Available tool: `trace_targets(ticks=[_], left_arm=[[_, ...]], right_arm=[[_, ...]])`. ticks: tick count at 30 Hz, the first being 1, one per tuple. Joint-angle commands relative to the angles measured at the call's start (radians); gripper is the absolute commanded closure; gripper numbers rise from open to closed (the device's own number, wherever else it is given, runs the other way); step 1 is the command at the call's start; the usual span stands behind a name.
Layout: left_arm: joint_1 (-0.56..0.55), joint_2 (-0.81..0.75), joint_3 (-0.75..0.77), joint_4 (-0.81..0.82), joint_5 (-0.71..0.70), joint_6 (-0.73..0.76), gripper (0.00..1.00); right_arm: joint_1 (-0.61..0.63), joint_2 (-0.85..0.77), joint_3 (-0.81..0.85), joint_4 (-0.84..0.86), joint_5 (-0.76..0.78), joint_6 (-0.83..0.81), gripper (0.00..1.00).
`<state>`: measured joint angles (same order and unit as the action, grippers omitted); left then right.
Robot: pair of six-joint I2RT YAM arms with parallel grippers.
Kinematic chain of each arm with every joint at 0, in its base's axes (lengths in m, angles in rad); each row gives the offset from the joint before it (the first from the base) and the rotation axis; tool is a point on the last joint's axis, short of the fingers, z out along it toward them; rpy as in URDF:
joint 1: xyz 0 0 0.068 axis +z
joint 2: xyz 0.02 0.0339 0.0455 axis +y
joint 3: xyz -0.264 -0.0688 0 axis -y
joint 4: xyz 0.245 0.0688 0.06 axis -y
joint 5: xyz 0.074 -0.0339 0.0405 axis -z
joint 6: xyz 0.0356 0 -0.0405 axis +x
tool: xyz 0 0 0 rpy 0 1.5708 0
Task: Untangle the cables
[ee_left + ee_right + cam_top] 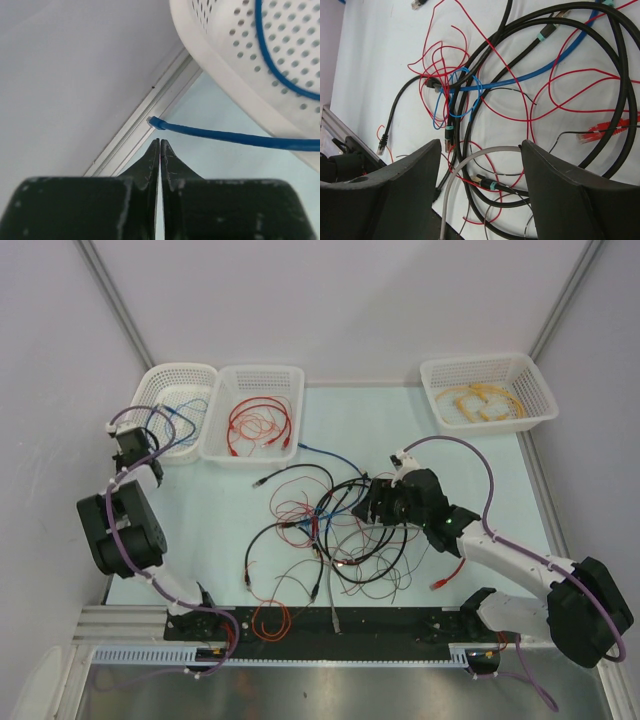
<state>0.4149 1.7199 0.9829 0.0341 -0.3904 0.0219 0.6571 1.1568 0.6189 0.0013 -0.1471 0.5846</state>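
Note:
The cables (330, 525) lie in a loose tangle mid-table: black loops, thin red strands and a blue one, crossing each other. My right gripper (375, 502) hovers over the tangle's right side. In the right wrist view it (481, 145) is open, with black loops (600, 30), red wire (440, 55), a blue cable (520, 80) and a grey cable (470, 155) lying below it. My left gripper (140, 455) is at the far left beside a basket. It (160, 142) is shut on nothing, just short of a blue cable (225, 136) trailing out of the basket.
Three white baskets stand along the back: the left one (205, 375) holds blue cable, the middle one (295, 375) red cables, the right one (540, 390) yellow cables. The left basket's wall (225, 65) is close above my left fingers. A red plug (440, 583) lies by the right arm.

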Motion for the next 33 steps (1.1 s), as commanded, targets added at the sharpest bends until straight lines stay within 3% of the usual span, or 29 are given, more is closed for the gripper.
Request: trace_targets(ticks=[1, 2, 5, 8, 17, 27, 33], left_arm=[[0.007, -0.153, -0.003, -0.054, -0.015, -0.115, 0.86], [0.002, -0.169, -0.001, -0.068, -0.010, -0.152, 0.72], [-0.017, -0.210, 0.007, -0.108, -0.022, -0.197, 0.52], [-0.040, -0.217, 0.020, -0.126, -0.039, -0.211, 0.45], [-0.160, -0.152, 0.080, -0.197, -0.106, -0.223, 0.44], [-0.157, -0.003, 0.192, -0.275, -0.182, -0.283, 0.31], [-0.119, 0.086, 0.276, -0.304, -0.171, -0.313, 0.31]], right_arm=[[0.004, 0.004, -0.001, 0.062, -0.040, 0.004, 0.30], [0.006, 0.009, -0.001, 0.069, -0.045, 0.006, 0.30], [0.006, 0.011, -0.002, 0.080, -0.060, 0.007, 0.30], [0.007, 0.007, -0.001, 0.080, -0.063, 0.012, 0.30], [0.009, -0.048, 0.005, 0.039, -0.039, 0.023, 0.30], [0.016, -0.029, 0.054, -0.083, -0.055, 0.026, 0.31], [0.036, -0.008, 0.084, -0.113, -0.037, 0.035, 0.32]])
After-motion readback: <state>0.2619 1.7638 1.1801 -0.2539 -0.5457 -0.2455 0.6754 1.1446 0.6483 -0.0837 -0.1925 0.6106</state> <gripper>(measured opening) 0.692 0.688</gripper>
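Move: Beside the near left corner of the left-hand white basket, the left hand is shut and empty; the loose end of the blue cable hanging over the rim lies some 2 cm ahead, 4 cm left and 2 cm below. The basket's middle is about 9 cm ahead, 14 cm right and 4 cm below, and that of the red-cable basket 9 cm ahead, 34 cm right. From the right hand the blue end lies roughly 15 cm ahead, 63 cm left and 8 cm lower. Rising about 6.5 cm from beside the overhanging blue cable, the left hand opens from shut to roughly two thirds and tips its fingers up some 10 degrees. It then swings about 5 cm right along the basket's corner, edging forward, and sinks 4.5 cm with the fingers tipping back down and drifting slightly left again, open and short of the cable stretch nearer the rim. ##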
